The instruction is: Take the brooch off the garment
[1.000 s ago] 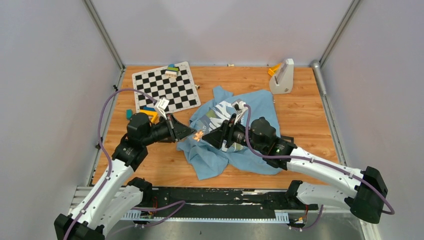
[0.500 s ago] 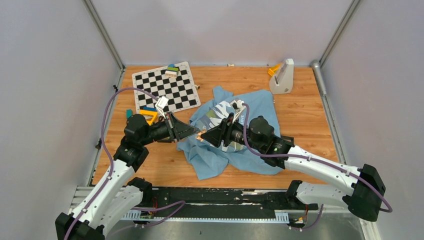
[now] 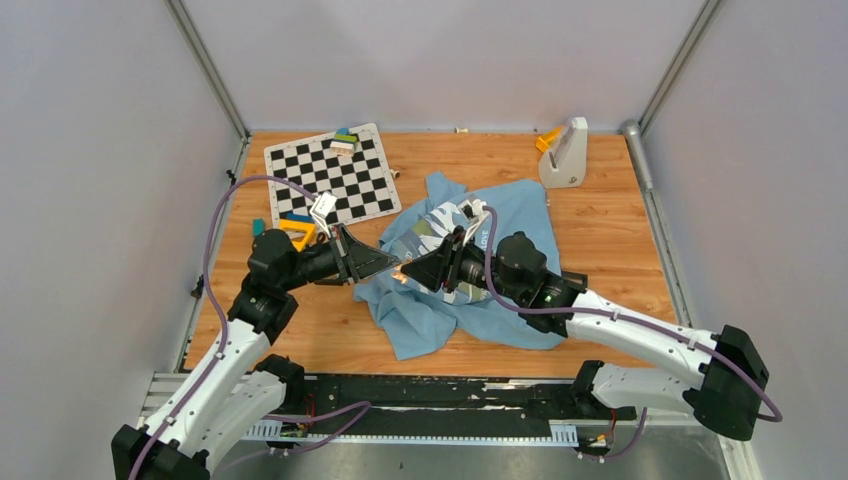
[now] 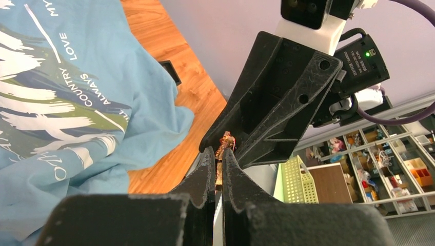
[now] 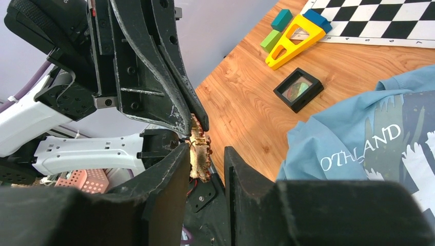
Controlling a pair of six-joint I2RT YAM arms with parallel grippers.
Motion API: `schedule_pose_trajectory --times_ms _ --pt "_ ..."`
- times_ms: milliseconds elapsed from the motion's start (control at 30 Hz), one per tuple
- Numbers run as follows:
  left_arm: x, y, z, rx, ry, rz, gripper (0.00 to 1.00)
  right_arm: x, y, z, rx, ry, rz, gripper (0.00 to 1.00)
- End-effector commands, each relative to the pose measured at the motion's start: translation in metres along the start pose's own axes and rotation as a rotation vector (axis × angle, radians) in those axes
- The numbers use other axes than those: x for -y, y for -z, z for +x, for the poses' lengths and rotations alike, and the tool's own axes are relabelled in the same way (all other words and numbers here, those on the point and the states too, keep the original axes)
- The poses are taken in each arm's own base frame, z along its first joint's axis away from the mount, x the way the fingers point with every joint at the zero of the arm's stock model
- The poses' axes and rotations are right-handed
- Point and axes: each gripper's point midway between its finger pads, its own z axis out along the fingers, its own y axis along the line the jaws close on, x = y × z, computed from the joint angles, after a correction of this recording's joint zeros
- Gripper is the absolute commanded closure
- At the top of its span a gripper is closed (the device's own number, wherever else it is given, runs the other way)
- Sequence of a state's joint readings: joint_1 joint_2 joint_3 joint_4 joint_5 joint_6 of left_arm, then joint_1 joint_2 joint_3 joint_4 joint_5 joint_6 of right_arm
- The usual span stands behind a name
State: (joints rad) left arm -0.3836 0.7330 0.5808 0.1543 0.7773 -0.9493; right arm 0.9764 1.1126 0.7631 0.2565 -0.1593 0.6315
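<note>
The brooch is a tiny orange-gold piece held in the air above the left edge of the light blue garment. My left gripper is shut on it, and the brooch sticks out past the tips of the left gripper. My right gripper meets it tip to tip from the right. In the right wrist view the brooch lies between the right gripper's jaws, against the left finger, with a gap to the other finger. The garment lies crumpled on the table below.
A checkerboard with small blocks lies at the back left. A yellow triangular frame and a small black box sit on the wood near the left arm. A white stand is at the back right.
My right gripper has barely moved, and its jaws have narrowed. The left gripper still holds the brooch and has barely shifted.
</note>
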Motion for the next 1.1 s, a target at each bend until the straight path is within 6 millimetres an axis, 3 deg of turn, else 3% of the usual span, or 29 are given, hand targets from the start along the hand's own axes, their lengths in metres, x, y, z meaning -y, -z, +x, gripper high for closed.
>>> schedule_pose_trajectory --times_ms 0,467,633,800,1067 --pt "0.014 0.002 -0.006 0.019 -0.014 0.052 1.0 -0.008 -0.005 -0.015 0.039 0.01 -0.024 0.7" --pt "0.011 0.002 -0.002 0.044 0.072 0.069 1.0 0.004 -0.015 -0.01 0.035 0.002 0.014 0.72" --pt "-0.002 0.002 0.0 0.052 0.046 0.017 1.0 -0.001 -0.008 -0.013 0.05 -0.013 0.003 0.51" --pt "-0.02 0.001 0.003 0.048 0.027 -0.054 1.0 -0.007 0.007 -0.018 0.075 -0.008 -0.012 0.37" --pt "-0.052 0.002 0.005 0.043 -0.038 -0.188 1.0 0.028 0.026 -0.018 0.094 -0.069 0.186 0.32"
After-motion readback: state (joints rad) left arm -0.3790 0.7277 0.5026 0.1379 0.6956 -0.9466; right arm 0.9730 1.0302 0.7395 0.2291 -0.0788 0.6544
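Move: The brooch is pinched in the left fingertips, about 2 cm to the right of the left hand's point and 1 cm below. From the right hand, whose partly open fingers straddle it, the brooch lies some 2 cm to the left and 1 cm below. The garment's middle lies on the table roughly 11 cm ahead, 12 cm to the right and 25 cm below the right hand. Right hand dips, then opens, backing right and up some 3 cm; left sinks 3.5 cm, still pinching the brooch. ##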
